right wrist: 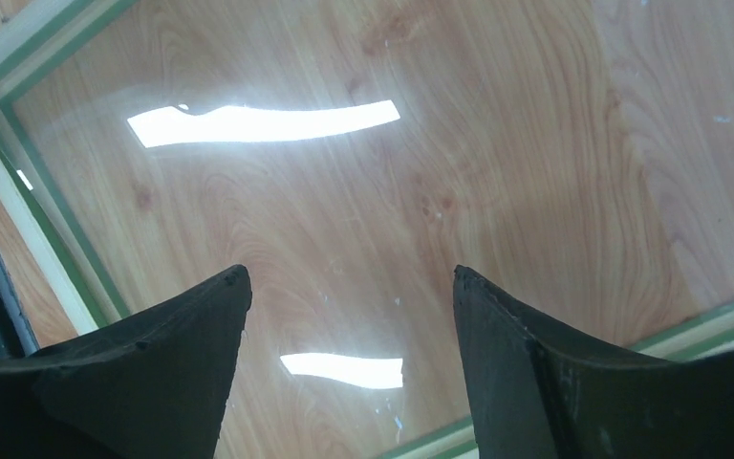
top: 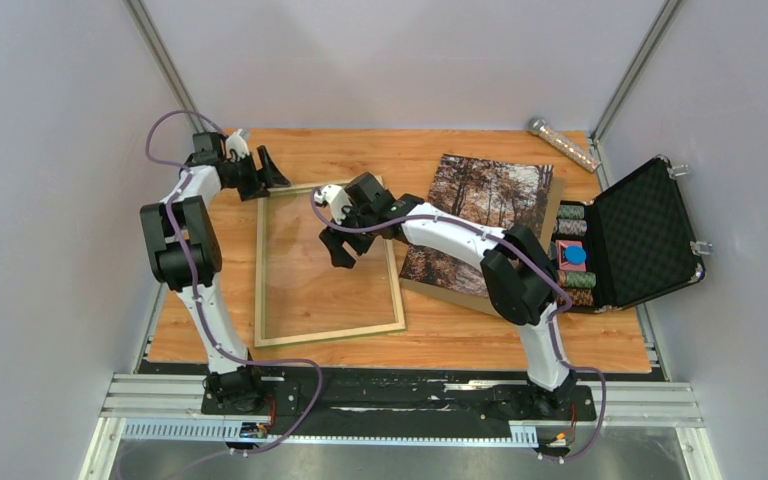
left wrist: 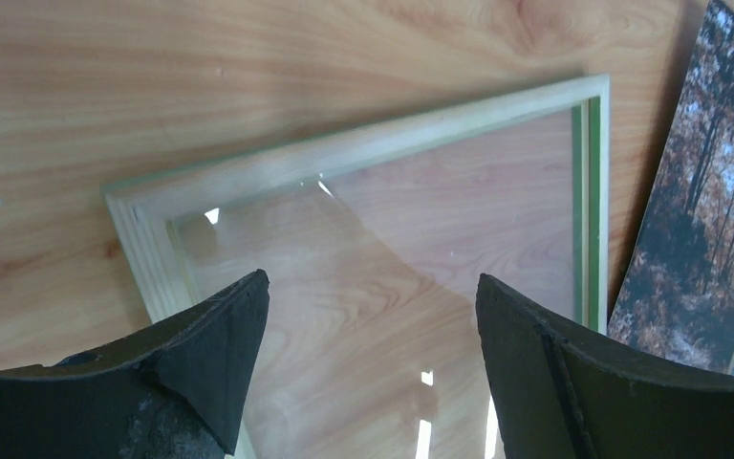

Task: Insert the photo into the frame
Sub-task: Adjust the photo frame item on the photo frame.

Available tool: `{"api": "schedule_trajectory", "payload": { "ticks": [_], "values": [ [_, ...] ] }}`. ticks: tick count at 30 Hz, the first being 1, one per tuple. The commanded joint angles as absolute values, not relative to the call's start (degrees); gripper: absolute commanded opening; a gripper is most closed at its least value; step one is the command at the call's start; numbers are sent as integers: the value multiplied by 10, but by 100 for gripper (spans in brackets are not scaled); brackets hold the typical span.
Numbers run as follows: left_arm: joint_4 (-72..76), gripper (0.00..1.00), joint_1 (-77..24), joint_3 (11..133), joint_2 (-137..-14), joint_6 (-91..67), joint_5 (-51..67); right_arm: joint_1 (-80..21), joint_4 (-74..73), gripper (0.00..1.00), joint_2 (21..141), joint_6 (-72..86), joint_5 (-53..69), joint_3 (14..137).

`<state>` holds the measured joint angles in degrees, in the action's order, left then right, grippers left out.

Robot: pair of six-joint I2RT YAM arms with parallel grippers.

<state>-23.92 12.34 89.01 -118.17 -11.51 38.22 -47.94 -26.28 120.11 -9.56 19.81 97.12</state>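
Note:
The frame (top: 330, 333) lies flat on the left-centre of the table, pale wood side up, with its glass pane showing the wood grain beneath. To its right lies the photo (top: 485, 215), autumn forest side up and outside the frame. My left gripper (top: 268, 175) hovers open over the frame's far left corner, nothing between its fingers. The left wrist view shows the frame's rail (left wrist: 363, 148), the photo (left wrist: 702, 220) and the open left gripper (left wrist: 373, 287). My right gripper (top: 345, 248) is open above the pane near the far right rail. Under the open right gripper (right wrist: 352, 277) the glass reflects lights inside the frame rail (right wrist: 19, 206).
A brown backing board (top: 438, 290) lies under the photo. An open black case (top: 650, 235) with poker chips stands at the right edge. A clear tube (top: 563, 143) lies at the back right. Grey walls close in on three sides of the table.

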Motion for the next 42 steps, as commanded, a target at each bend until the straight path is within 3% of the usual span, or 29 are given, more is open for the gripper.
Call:
{"api": "schedule_trajectory", "payload": {
  "ticks": [1,24,42],
  "values": [
    [-183,87,121,939,-1205,-154,398,-465,-255,75,1160,-99,197,940],
    [-156,90,119,1020,-1276,-200,426,-396,-231,75,1069,-86,203,819],
    [-168,90,119,1010,-1265,-171,439,-319,-228,73,1077,-35,306,785]
  ]
}}
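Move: Ahead of the left hand, about 5 cm, is the wooden frame's far left corner, some 4 cm to its left and 7 cm down. From the right hand, over the glass, the frame's right bar is about 11 cm right, level fore and aft and 7 cm down. The glass pane's middle is 4 cm to the right hand's left, straight level with it. The photo's middle is about 33 cm right of that hand and 8 cm farther out. Bring the open right gripper some 12 cm to the right, off the glass area towards the photo and over the frame's right bar, dipping about 3 cm on the way and rising again, edging forward late and turning clockwise about 15 degrees. Meanwhile send the open left gripper about 6 cm forward to the frame's far bar and hold it there; close neither. ##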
